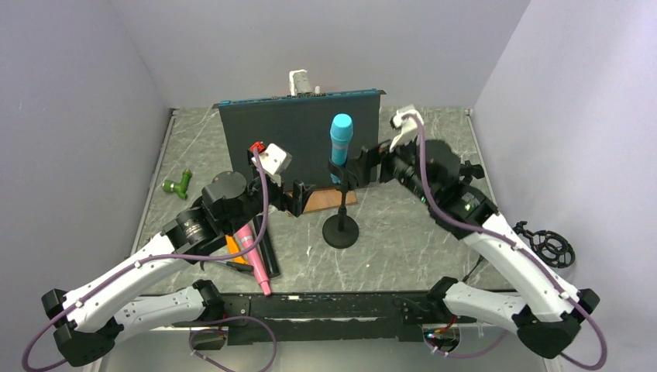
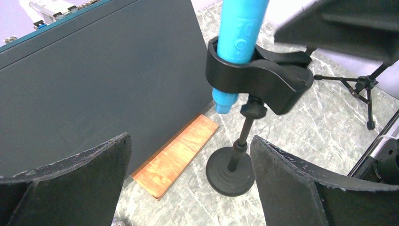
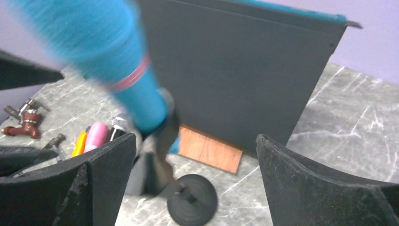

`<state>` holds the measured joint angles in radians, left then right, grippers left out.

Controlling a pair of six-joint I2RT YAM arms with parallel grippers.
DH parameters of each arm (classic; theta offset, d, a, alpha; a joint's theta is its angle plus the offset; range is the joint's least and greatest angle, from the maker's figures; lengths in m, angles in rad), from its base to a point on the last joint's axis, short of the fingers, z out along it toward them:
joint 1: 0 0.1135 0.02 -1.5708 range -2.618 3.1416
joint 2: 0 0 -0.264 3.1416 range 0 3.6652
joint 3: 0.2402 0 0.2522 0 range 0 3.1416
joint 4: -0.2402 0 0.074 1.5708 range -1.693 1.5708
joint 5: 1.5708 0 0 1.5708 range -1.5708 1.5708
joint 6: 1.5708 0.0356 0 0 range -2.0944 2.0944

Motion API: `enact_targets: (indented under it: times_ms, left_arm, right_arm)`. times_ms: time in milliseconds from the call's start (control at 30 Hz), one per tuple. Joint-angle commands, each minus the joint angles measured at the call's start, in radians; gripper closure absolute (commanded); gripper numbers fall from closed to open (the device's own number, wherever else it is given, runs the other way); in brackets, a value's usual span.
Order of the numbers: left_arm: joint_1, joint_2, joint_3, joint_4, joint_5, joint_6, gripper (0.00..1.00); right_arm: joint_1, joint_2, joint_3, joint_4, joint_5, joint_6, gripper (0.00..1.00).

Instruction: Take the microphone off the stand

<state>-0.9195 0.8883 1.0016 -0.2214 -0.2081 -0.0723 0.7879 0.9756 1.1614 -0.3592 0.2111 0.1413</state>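
A blue microphone [image 1: 341, 136] stands upright in the black clip [image 2: 263, 77] of a small black stand with a round base [image 1: 341, 231] at mid table. My left gripper [image 1: 298, 198] is open and empty, left of the stand; its wrist view shows the microphone [image 2: 242, 28] and base [image 2: 230, 172] ahead between the jaws [image 2: 189, 155]. My right gripper [image 1: 364, 167] is open and empty, close to the clip's right side. In its blurred wrist view the microphone [image 3: 117, 61] sits near the left finger, with the base [image 3: 193, 200] below the gripper [image 3: 195, 141].
A dark upright board [image 1: 298, 132] stands just behind the stand, with a wooden block [image 1: 325, 198] at its foot. A pink microphone [image 1: 252, 252] and orange tool lie at the front left. A green fitting [image 1: 178, 184] lies far left. A black round mount [image 1: 550, 244] sits at the right.
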Motion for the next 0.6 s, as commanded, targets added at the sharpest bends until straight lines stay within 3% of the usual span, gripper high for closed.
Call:
enact_targets:
  times_ms: [0,267,567]
  left_arm:
    - [0.004,0.003,-0.001,0.045,-0.010,-0.007,0.01]
    - [0.003,0.004,-0.001,0.047,-0.005,-0.006,0.01]
    - [0.003,0.000,0.000,0.047,-0.002,-0.003,0.01]
  right_arm:
    - [-0.194,0.083,0.143,-0.057,-0.518,-0.077,0.00]
    - [-0.328,0.332,0.364,-0.062,-1.158,-0.225,0.00]
    - [-0.341,0.490,0.525,-0.103,-1.356,-0.299,0.05]
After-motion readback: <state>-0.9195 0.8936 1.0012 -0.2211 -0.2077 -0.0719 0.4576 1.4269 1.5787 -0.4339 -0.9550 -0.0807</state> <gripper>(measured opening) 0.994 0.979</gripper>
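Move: The blue microphone stands about 10 cm to the right hand's left, some 3 cm farther out and 4 cm higher. The clip holding it is about 8 cm left, level fore and aft and 2 cm lower, with the stand's round base far below it. The dark panel's middle lies about 14 cm ahead, 19 cm left and 18 cm down. From the left hand the microphone is about 8 cm ahead, 10 cm right and 5 cm up. Ease the open right gripper a little forward, then sweep it some 8 cm left towards the microphone, rising about 3 cm, while turning the wrist about 50 degrees counter-clockwise so the fingers point left across the shaft. Keep the fingers open and bring them to either side of the microphone just above the clip, without closing yet. ##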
